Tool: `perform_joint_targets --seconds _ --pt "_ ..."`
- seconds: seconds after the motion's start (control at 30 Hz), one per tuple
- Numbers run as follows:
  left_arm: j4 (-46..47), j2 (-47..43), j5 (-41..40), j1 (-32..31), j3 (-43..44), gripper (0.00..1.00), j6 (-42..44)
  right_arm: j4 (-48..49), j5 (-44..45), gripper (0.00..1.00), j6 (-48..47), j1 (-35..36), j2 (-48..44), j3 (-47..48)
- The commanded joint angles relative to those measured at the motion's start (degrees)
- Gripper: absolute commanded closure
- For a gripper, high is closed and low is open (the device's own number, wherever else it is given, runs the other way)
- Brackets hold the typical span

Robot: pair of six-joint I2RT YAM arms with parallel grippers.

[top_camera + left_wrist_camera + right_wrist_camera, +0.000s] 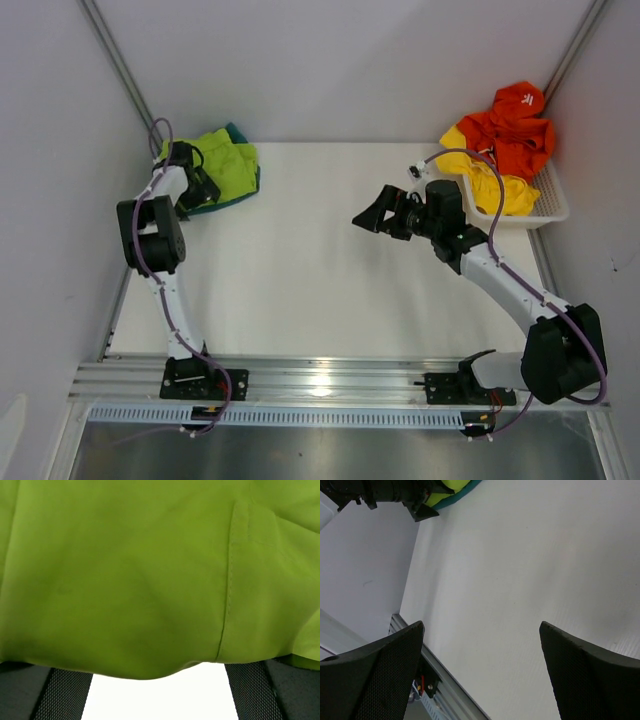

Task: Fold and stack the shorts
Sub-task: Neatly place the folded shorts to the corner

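The lime green shorts [228,165] lie folded on the teal shorts [238,132] at the table's back left corner; only the teal edges show. My left gripper [207,190] sits at the pile's near left edge, open. In the left wrist view lime fabric [150,580] fills the frame and drapes over the ends of both fingers [250,690], with bare table between them. My right gripper [365,215] hovers open over the middle of the table, holding nothing. The right wrist view shows its gripper [481,625] wide apart, with the lime and teal pile [442,497] far off.
A white basket [552,205] stands at the back right, holding an orange garment [515,125] and a yellow one [495,185] that spill over its rim. Walls close in on the left, back and right. A metal rail [320,380] runs along the near edge.
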Motion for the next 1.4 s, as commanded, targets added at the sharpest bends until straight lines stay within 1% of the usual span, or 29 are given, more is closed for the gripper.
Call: perform_joint_targets --seconds 0.0,0.03,0.07,0.1,0.13,0.17,0.2,0.23,0.27,0.3,0.4,0.53,0.57,0.6,0.67,0.7,0.73,0.8,0.83,0.87,0.9,0.93,0.97,1.03,1.07,1.13,1.2,1.27,1.37 --pt "-2.51 -0.31 -2.75 1.12 2.29 0.01 -0.84 1.34 -0.83 0.01 -0.29 -0.38 0.41 2.76" --pt "-1.81 -2.24 -3.54 1.12 0.80 0.01 -1.37 1.17 -0.74 0.01 -0.46 -0.29 0.41 2.67" --pt "0.28 -7.22 -5.29 1.12 -5.22 0.01 -2.33 0.99 -0.57 0.01 -0.37 -0.29 0.15 2.49" --pt "1.35 -10.05 -6.09 1.12 -7.28 0.01 -2.78 0.81 -0.48 0.00 -0.37 -0.29 0.06 2.23" --pt "2.40 -13.04 -6.71 1.20 -13.92 0.01 -3.74 0.73 -0.74 0.01 -0.37 -0.38 -0.55 1.88" --pt "3.54 -18.81 -7.50 1.12 -15.90 0.01 -4.44 0.46 -0.83 0.01 -0.29 -0.38 -0.91 1.70" --pt "3.73 -21.74 -9.07 1.12 -17.57 0.01 -5.06 -0.06 -0.74 0.01 -0.37 -0.29 -1.35 1.53" --pt "3.99 -24.64 -9.09 1.03 -22.72 0.01 -6.20 -0.85 -0.57 0.01 -0.55 -0.29 -2.39 1.26" --pt "4.95 -30.15 -8.04 0.94 -24.34 0.01 -6.64 -1.21 -0.39 0.01 -0.64 -0.20 -3.10 1.17" --pt "5.05 -32.82 -7.60 0.59 -25.57 0.01 -7.26 -1.82 -0.30 0.01 -1.07 -0.20 -3.80 1.00" --pt "4.97 -41.86 -8.03 -2.57 -30.24 0.01 -7.44 -3.75 1.10 0.01 -2.04 -0.11 -7.58 0.03" --pt "5.75 -51.90 -5.66 -9.16 -33.40 0.01 -6.04 -7.44 8.38 0.00 -9.66 0.50 -13.03 -2.16" --pt "6.53 -54.27 -5.49 -11.43 -36.54 0.01 -5.60 -9.54 10.05 0.00 -10.99 0.42 -15.21 -3.04" --pt "8.54 -59.51 -5.40 -14.06 -37.79 0.01 -4.55 -10.69 13.11 0.01 -12.05 0.24 -16.37 -3.57" --pt "11.27 -65.34 -4.79 -16.80 -42.60 0.01 -2.44 -12.10 14.63 0.01 -14.33 -0.11 -19.00 -4.88" --pt "12.77 -68.41 -3.83 -18.73 -44.46 0.01 -0.34 -12.02 15.34 0.01 -14.87 -0.37 -22.24 -6.89" --pt "15.65 -74.62 -1.55 -19.36 -50.66 0.01 0.20 -11.32 15.69 0.01 -15.31 -0.46 -24.18 -8.13" --pt "17.43 -80.54 0.74 -19.98 -54.57 0.01 -0.23 -10.27 16.83 0.01 -15.05 -0.55 -29.70 -12.16" --pt "18.40 -86.49 3.02 -20.07 -59.99 0.01 -0.32 -9.83 17.36 0.01 -14.62 -0.64 -31.39 -13.32" --pt "18.76 -89.42 3.74 -20.07 -61.69 0.01 -0.41 -9.56 17.97 0.01 -14.35 -0.55 -32.97 -14.55" --pt "18.76 -92.41 4.09 -20.15 -63.28 0.01 -0.50 -9.47 18.85 0.01 -13.91 -0.64 -36.04 -16.91" --pt "18.59 -95.31 4.18 -20.15 -67.38 0.01 -0.41 -9.04 19.29 0.01 -13.73 -0.64 -37.63 -18.32" --pt "17.71 -100.91 3.57 -20.15 -68.47 0.01 -0.23 -8.77 19.73 0.01 -13.65 -0.64 -39.21 -19.90" --pt "16.57 -105.95 2.78 -20.15 -71.98 0.01 -0.67 -7.28 21.75 0.00 -13.56 -0.64 -44.03 -25.18" --pt "15.87 -109.80 2.52 -21.55 -72.69 0.01 -3.37 -6.75 23.06 0.00 -13.64 -0.55 -45.63 -27.02" --pt "16.91 -112.81 6.45 -21.82 -74.45 0.01 -4.01 -6.39 25.35 0.00 -11.98 -0.64 -48.36 -31.67" --pt "17.26 -116.06 8.13 -22.00 -76.56 0.01 -5.32 -5.96 25.97 0.01 -11.54 -0.64 -52.05 -34.58" --pt "17.88 -117.74 7.79 -22.70 -77.96 0.01 -5.77 -7.09 29.12 0.01 -11.27 -0.55 -55.73 -38.00" --pt "17.62 -119.33 5.68 -24.28 -78.06 0.01 -5.68 -9.03 29.41 0.01 -10.83 -0.55 -59.69 -38.99"
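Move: The folded green shorts have their middle some 11 cm ahead of the left hand and 4 cm to its right, about level with the fingertips, which are at the near edge of the stack. The teal shorts lie just beneath, their middle roughly 12 cm ahead and 6 cm to the right. The table's far left corner is about 25 cm ahead and 14 cm left. From the right hand the green shorts lie around 28 cm ahead, 65 cm left and 20 cm lower. Draw the open left gripper straight back, nearly level at first, so that its fingertips slip out from under the green shorts' near edge. Then lift it about 20 cm and carry it back and to the right, away from the stack, tipping the fingers up over 50 degrees. Once it is leaving, bring the empty right hand right, back and down towards its own base, turning it clockwise, fingers open. ##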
